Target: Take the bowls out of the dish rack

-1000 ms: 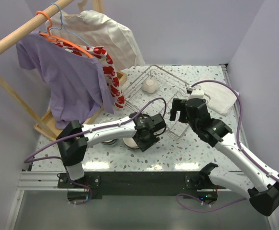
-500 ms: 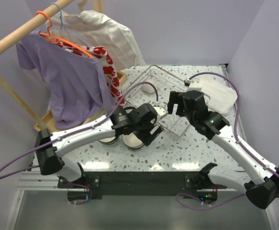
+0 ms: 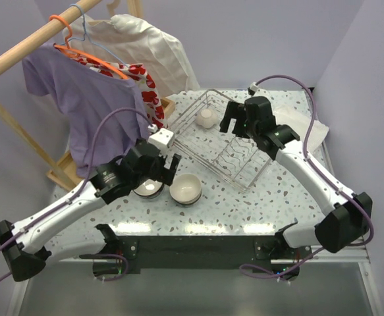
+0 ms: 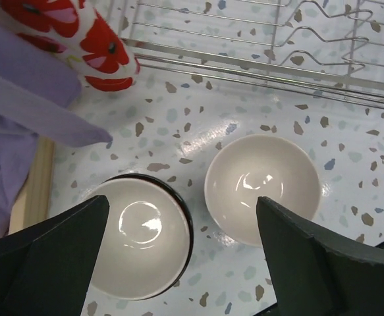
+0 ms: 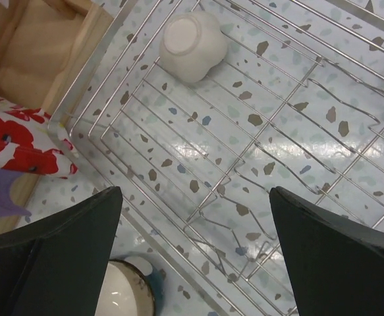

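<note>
The silver wire dish rack (image 3: 228, 146) (image 5: 257, 131) (image 4: 264, 59) holds one cream bowl (image 3: 207, 117) (image 5: 190, 45), upside down in the far left corner. Two more bowls stand upright on the table in front of the rack. One is pale (image 3: 186, 188) (image 4: 263, 188) and the other dark-rimmed (image 3: 147, 189) (image 4: 139, 238). My left gripper (image 3: 160, 169) (image 4: 182, 263) hangs open above these two, holding nothing. Over the rack, just right of the cream bowl, my right gripper (image 3: 234, 125) (image 5: 195, 257) is open and empty.
A wooden clothes rail (image 3: 27, 46) stands at the back left with a purple shirt (image 3: 99, 112) and a red-flowered cloth (image 3: 153, 99) (image 4: 80, 36) hanging close to the rack's left end. Its wooden base (image 5: 40, 39) lies beside the rack. A white cloth (image 3: 303, 135) lies right of the rack.
My left gripper has opened and drawn back to the left, leaving the pale bowl on the table. My right gripper has moved farther out over the rack, toward the cream bowl.
</note>
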You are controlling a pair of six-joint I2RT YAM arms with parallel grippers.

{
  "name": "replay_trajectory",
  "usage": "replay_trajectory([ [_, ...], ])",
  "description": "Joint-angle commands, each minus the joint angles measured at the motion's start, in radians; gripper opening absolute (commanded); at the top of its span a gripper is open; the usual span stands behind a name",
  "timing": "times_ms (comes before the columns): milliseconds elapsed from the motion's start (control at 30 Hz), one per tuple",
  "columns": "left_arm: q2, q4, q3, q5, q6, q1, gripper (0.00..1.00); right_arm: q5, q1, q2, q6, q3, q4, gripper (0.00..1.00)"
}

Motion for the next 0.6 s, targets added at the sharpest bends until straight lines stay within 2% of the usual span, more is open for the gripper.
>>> replay_trajectory([
  [0,-0.147,0.096,-0.115,-0.164,-0.014,0.014,1.00,-0.060,-0.036,0.053,0.132,0.011,0.159,0.99],
  [133,-0.288,0.141,-0.227,-0.248,-0.023,0.014,1.00,-0.060,-0.061,0.126,0.243,0.005,0.259,0.99],
  [333,-0.588,0.251,-0.403,-0.379,-0.015,0.014,1.00,-0.057,-0.082,0.260,0.394,0.031,0.350,0.99],
  [467,-0.716,0.337,-0.495,-0.399,0.012,0.014,1.00,-0.035,-0.082,0.344,0.483,0.051,0.385,0.97],
  [567,-0.759,0.366,-0.497,-0.393,0.035,0.014,1.00,-0.018,-0.082,0.403,0.541,0.064,0.425,0.95],
])
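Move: The white bowl left in the dish rack lies roughly 16 cm ahead of the right gripper, 8 cm to its left and 19 cm below. The poppy-print cloth hangs about 20 cm left of the bowl and 6 cm nearer. From the left gripper that bowl is some 31 cm ahead, 13 cm right; the cream bowl set down lies about 6 cm right and 1 cm back, the black-rimmed bowl some 9 cm left, level, both 17 cm below. Bring the right gripper forward and down towards the white bowl, about 9 cm each way and slightly left, rolling it some 20 degrees so its left side rises and turning it a little clockwise; keep the fingers wide open, with no contact yet. Meanwhile swing the empty left gripper 11 cm left, away from the cream bowl, levelling its fingers and turning them counter-clockwise. ##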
